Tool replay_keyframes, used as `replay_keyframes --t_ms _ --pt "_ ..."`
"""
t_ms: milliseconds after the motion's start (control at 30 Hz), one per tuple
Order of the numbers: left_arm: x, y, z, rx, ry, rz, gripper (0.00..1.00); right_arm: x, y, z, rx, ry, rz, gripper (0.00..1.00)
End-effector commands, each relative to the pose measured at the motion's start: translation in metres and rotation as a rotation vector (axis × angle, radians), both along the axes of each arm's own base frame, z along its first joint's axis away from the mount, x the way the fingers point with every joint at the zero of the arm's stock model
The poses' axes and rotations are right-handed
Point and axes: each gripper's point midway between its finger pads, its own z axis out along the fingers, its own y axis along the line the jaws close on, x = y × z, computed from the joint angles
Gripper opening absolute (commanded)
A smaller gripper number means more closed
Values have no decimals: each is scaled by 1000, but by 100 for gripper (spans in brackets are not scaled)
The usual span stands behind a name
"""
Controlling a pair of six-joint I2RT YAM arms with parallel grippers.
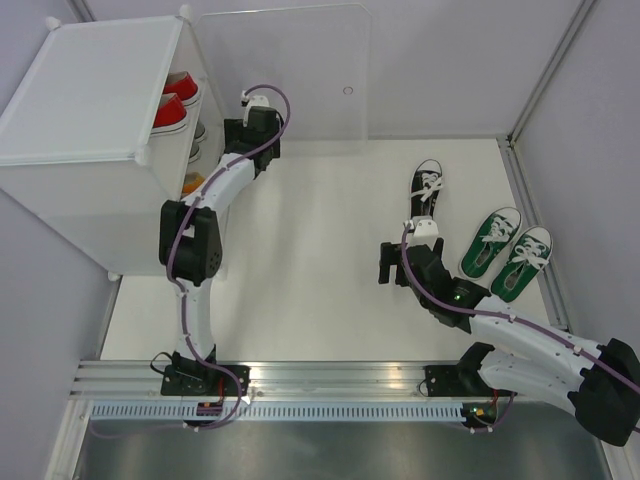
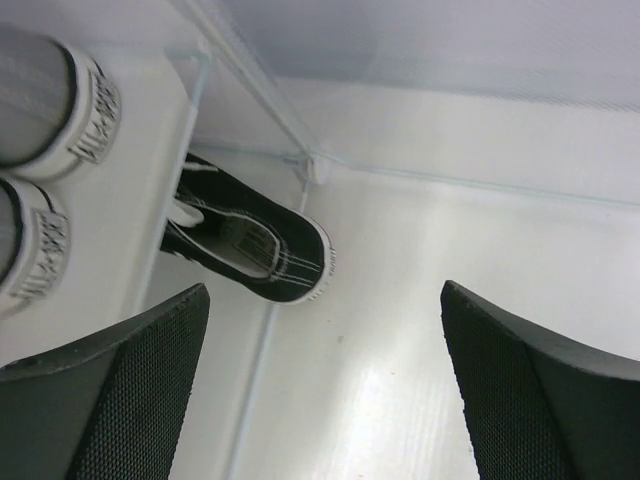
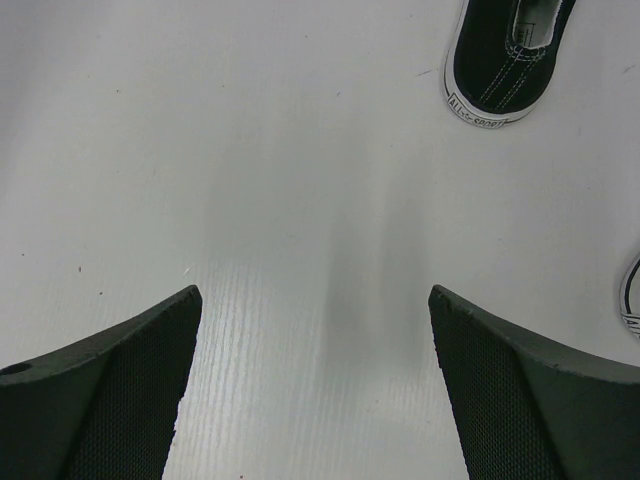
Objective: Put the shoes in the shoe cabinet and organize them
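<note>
The shoe cabinet (image 1: 85, 110) stands at the back left with its clear door (image 1: 290, 70) swung open. Red shoes (image 1: 175, 100) show inside, with two grey ones (image 1: 197, 130) and an orange one (image 1: 190, 183) below. My left gripper (image 1: 240, 135) is at the cabinet's open front, open and empty (image 2: 325, 330). Just beyond its fingertips a black shoe (image 2: 250, 245) rests in the cabinet, heel toward me, below two grey shoes (image 2: 50, 100). A second black shoe (image 1: 427, 190) (image 3: 505, 60) and two green shoes (image 1: 505, 250) lie on the table. My right gripper (image 1: 385, 262) (image 3: 315, 300) hangs open over bare table.
Grey walls close in the white table (image 1: 320, 260) at the back and on both sides. A metal rail (image 1: 330, 380) runs along the near edge by the arm bases. The sole edge of another shoe (image 3: 632, 295) shows at the right edge of the right wrist view.
</note>
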Motion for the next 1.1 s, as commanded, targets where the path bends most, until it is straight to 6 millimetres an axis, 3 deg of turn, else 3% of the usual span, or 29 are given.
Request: replay_keyframes --t_ms 0,167,400,500,700,900,1000,1067 --pt "-9 9 -17 -143 -69 205 98 7 9 21 54 -50 9 98" --pt "-9 7 -59 -241 -71 319 89 7 12 21 59 -47 18 98" --pt "-6 18 -90 -262 -93 446 90 6 14 22 67 -48 27 98" --pt "-5 25 -96 -279 -95 485 96 6 14 21 69 -47 31 98" --pt "-1 35 -103 -307 -73 514 92 6 15 20 71 -44 33 98" --pt "5 46 -110 -337 -33 512 73 5 13 24 77 -55 28 98" --pt "10 51 -108 -300 -25 494 59 5 13 24 77 -55 28 98" --pt "13 56 -104 -272 -29 489 56 5 13 24 78 -56 28 98"
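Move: The black shoe I have just set down lies toe-in at the bottom of the cabinet, its middle about 6 cm ahead of my left hand, 17 cm to its left and 14 cm lower; its heel faces me. On the shelf above, the grey pair sits some 22 cm left, 2 cm back and 4 cm below my hand, with the orange pair roughly 10 cm nearer the base than the grey. From my right hand that black shoe is about 37 cm ahead, 54 cm left and 8 cm lower. I drop my empty left hand about 12 cm beside the shelves towards the black shoe's heel, easing slightly back, then forward again as it drifts some 4 cm left. Meanwhile I turn it roughly 30 degrees counter-clockwise, its left side dipping, to face into the cabinet. Once low, I draw the fingers about half closed just behind the heel; contact can't be made out. ##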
